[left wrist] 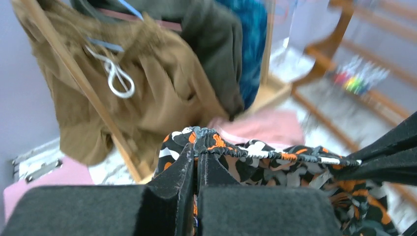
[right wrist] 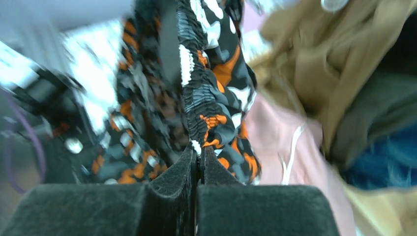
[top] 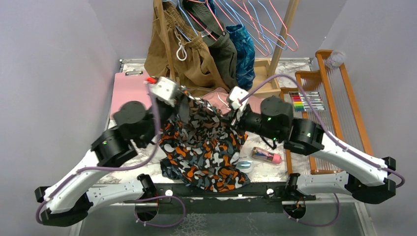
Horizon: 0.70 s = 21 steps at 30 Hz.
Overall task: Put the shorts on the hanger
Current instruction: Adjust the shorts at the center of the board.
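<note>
The shorts, dark with orange, white and grey blobs, hang lifted over the table's middle, their lower part draped toward the near edge. My left gripper is shut on the elastic waistband at its left end, and the left wrist view shows the gripper pinching the gathered band of the shorts. My right gripper is shut on the waistband's other end; the right wrist view shows the gripper clamped on the shorts. The band is stretched between both. A pink wire hanger hangs bare on the rack at the back.
Brown shorts, a dark green garment and a blue one hang on the rack behind. Dusty-pink shorts lie under the lifted shorts. A pink board lies left, a wooden loom with markers right, and a small pink object near the front.
</note>
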Available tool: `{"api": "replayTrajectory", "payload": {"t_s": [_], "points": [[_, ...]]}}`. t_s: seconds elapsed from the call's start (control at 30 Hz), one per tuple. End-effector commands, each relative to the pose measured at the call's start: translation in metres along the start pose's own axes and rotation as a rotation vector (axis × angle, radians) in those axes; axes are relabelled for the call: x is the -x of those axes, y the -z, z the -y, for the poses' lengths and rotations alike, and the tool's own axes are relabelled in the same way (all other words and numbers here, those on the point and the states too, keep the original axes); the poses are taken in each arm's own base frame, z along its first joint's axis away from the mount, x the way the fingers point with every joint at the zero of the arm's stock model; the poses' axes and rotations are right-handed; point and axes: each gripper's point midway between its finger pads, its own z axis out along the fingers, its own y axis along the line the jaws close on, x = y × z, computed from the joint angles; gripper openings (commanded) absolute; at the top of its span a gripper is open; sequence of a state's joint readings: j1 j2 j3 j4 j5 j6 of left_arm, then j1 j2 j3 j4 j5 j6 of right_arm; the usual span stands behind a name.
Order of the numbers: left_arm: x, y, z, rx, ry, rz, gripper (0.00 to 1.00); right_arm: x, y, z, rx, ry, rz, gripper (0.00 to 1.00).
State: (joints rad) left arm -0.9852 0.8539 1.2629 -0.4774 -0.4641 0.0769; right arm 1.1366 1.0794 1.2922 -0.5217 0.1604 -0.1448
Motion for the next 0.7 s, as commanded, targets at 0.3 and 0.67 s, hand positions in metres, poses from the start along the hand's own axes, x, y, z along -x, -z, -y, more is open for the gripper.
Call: {"api": "replayTrajectory", "payload": {"t_s": [0.3,0.67], "points": [[0.112,0.081,-0.063,0.115,0.396,0.468,0.00,0.143,-0.014,-0.022,0.229,0.053,0.380,0.01],[-0.034,0.042,-0.064,0.348,0.392,0.145,0.00,-0.001,-0.100,0.048,0.133,-0.326,0.086,0.01]]}}
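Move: Both hands hold the waistband of the camo shorts high over the board. The board's middle is some 40 cm below the left hand, 3 ahead and 8 to its right; from the right hand it lies about 33 below, 7 ahead, 3 left. The pink shorts lie roughly 21 cm ahead of the right hand, 3 to its right, and the bottle 2 ahead, 18 right. The hanging brown shorts are about 22 cm straight ahead of the left hand, 15 lower. Up fast and then sharply down again, both hands flick the waistband like a shake-out, rising roughly 15 cm and sinking back to about the starting height. The left hand ends some 6 cm farther left, its left side rolled down; the right first draws back a little, then swings forward towards the rack, ending forward and left of its start. Both keep their shut grip. ##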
